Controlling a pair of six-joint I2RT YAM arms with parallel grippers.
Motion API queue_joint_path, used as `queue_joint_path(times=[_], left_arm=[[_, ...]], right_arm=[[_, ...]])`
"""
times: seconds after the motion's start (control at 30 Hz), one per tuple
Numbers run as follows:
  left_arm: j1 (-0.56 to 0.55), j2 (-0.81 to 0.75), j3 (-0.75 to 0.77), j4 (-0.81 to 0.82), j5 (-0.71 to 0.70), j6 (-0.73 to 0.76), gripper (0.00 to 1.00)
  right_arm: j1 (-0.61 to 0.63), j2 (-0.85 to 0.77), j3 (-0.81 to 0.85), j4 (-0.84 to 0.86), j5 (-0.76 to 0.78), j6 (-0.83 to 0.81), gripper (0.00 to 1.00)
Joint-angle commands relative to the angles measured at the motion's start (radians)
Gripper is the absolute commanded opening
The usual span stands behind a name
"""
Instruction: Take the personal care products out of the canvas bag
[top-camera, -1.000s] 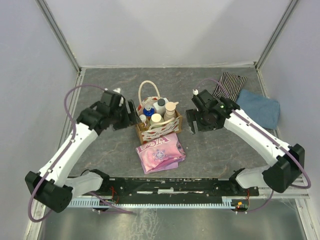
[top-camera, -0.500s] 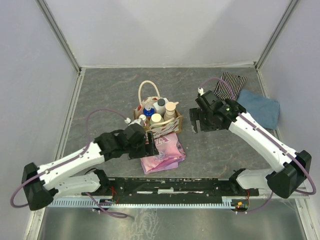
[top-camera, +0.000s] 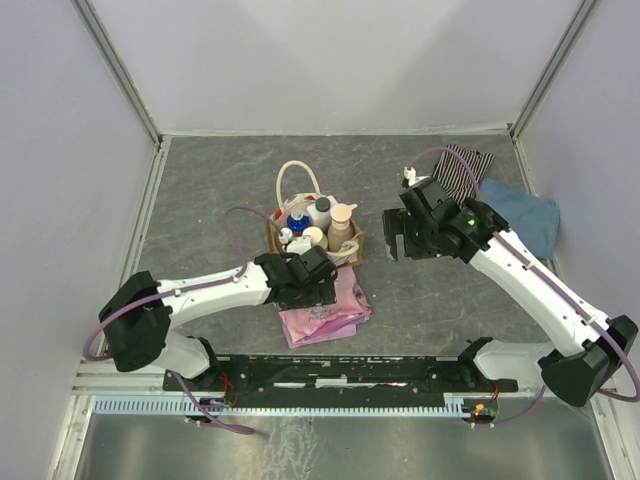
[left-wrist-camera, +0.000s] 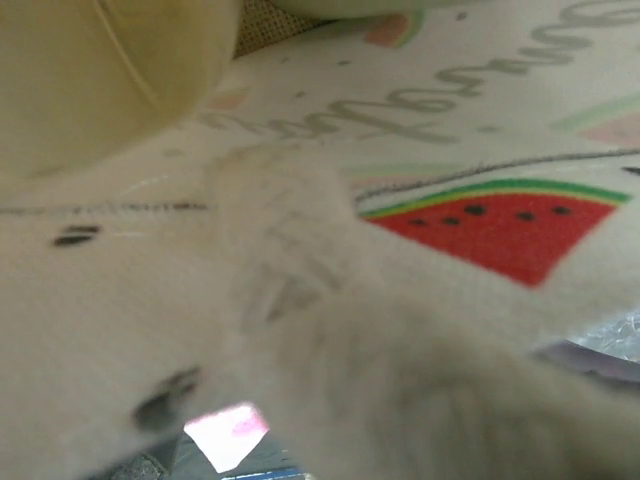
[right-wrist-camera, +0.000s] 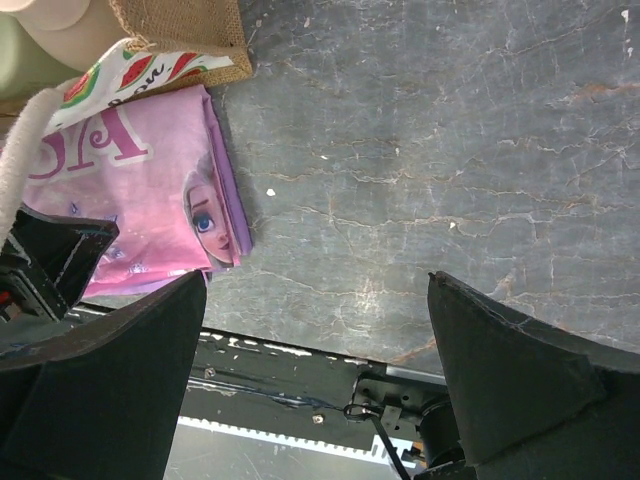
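The canvas bag (top-camera: 350, 248) stands mid-table, its looped handle (top-camera: 298, 178) upright. Personal care products stand inside it: a beige pump bottle (top-camera: 342, 224), a white-capped bottle (top-camera: 320, 212), a blue-pump bottle (top-camera: 296, 222) and small bottles (top-camera: 300, 243). My left gripper (top-camera: 308, 280) is pressed against the bag's near side, above the pink cloth. Its fingers do not show. The left wrist view is filled by blurred bag fabric (left-wrist-camera: 480, 120) with a watermelon print (left-wrist-camera: 490, 215) and a yellowish bottle (left-wrist-camera: 100, 70). My right gripper (top-camera: 397, 237) (right-wrist-camera: 318, 285) hangs open and empty to the right of the bag (right-wrist-camera: 180, 40).
A folded pink cloth (top-camera: 322, 306) (right-wrist-camera: 130, 190) lies against the bag's near side. A striped cloth (top-camera: 462, 170) and a blue cloth (top-camera: 522, 215) lie at the back right. The black base rail (top-camera: 340, 375) runs along the near edge. Enclosure walls close three sides.
My left arm swung from the bag's left side round to its near side, low over the pink cloth. The right gripper drifted slightly back and to the right, still open.
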Motion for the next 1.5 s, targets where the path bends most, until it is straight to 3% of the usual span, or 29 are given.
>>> queue_joint_path(times=[0.0,0.2,0.33,0.57,0.8,1.1,1.27,1.47], left_arm=[[0.007,0.024,-0.021,-0.124,-0.035,-0.122,1.00],[0.085,-0.211,-0.284,-0.094,0.025,-0.237,1.00],[0.134,-0.274,-0.376,-0.130,0.047,-0.242,1.00],[0.180,-0.382,-0.350,-0.225,-0.003,-0.271,1.00],[0.159,-0.438,-0.177,-0.284,0.022,-0.224,1.00],[-0.045,-0.205,0.043,-0.260,0.057,-0.209,0.99],[-0.106,-0.034,0.055,-0.160,0.109,-0.191,1.00],[-0.098,0.096,-0.007,-0.119,0.102,-0.212,1.00]], right_arm=[[0.000,-0.030,0.047,-0.005,0.031,0.004,1.00],[-0.001,-0.055,0.052,0.002,0.052,-0.011,1.00],[0.000,-0.061,0.054,0.024,0.043,-0.010,1.00],[-0.001,-0.066,0.064,0.019,0.012,-0.009,1.00],[0.000,-0.116,0.040,0.025,0.024,-0.016,1.00],[0.000,-0.135,0.037,0.018,0.034,-0.018,1.00],[0.000,-0.151,0.047,-0.007,0.063,-0.029,1.00],[-0.001,-0.181,0.048,-0.027,0.095,-0.041,1.00]])
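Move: The canvas bag's near handle stands about 7 cm ahead of the open left hand, 3 cm to its right and some 5 cm higher. The bag's middle is about 10 cm straight ahead of that hand, roughly level in height; the pink pouch lies about 4 cm back and 5 cm below, practically under the fingers. From the right hand, the handle is about 8 cm left, 1 cm back and 9 cm down. Open left hand sweeps about 11 cm left before the bag, lifts back rightward, sinks; right hand rises slightly. ##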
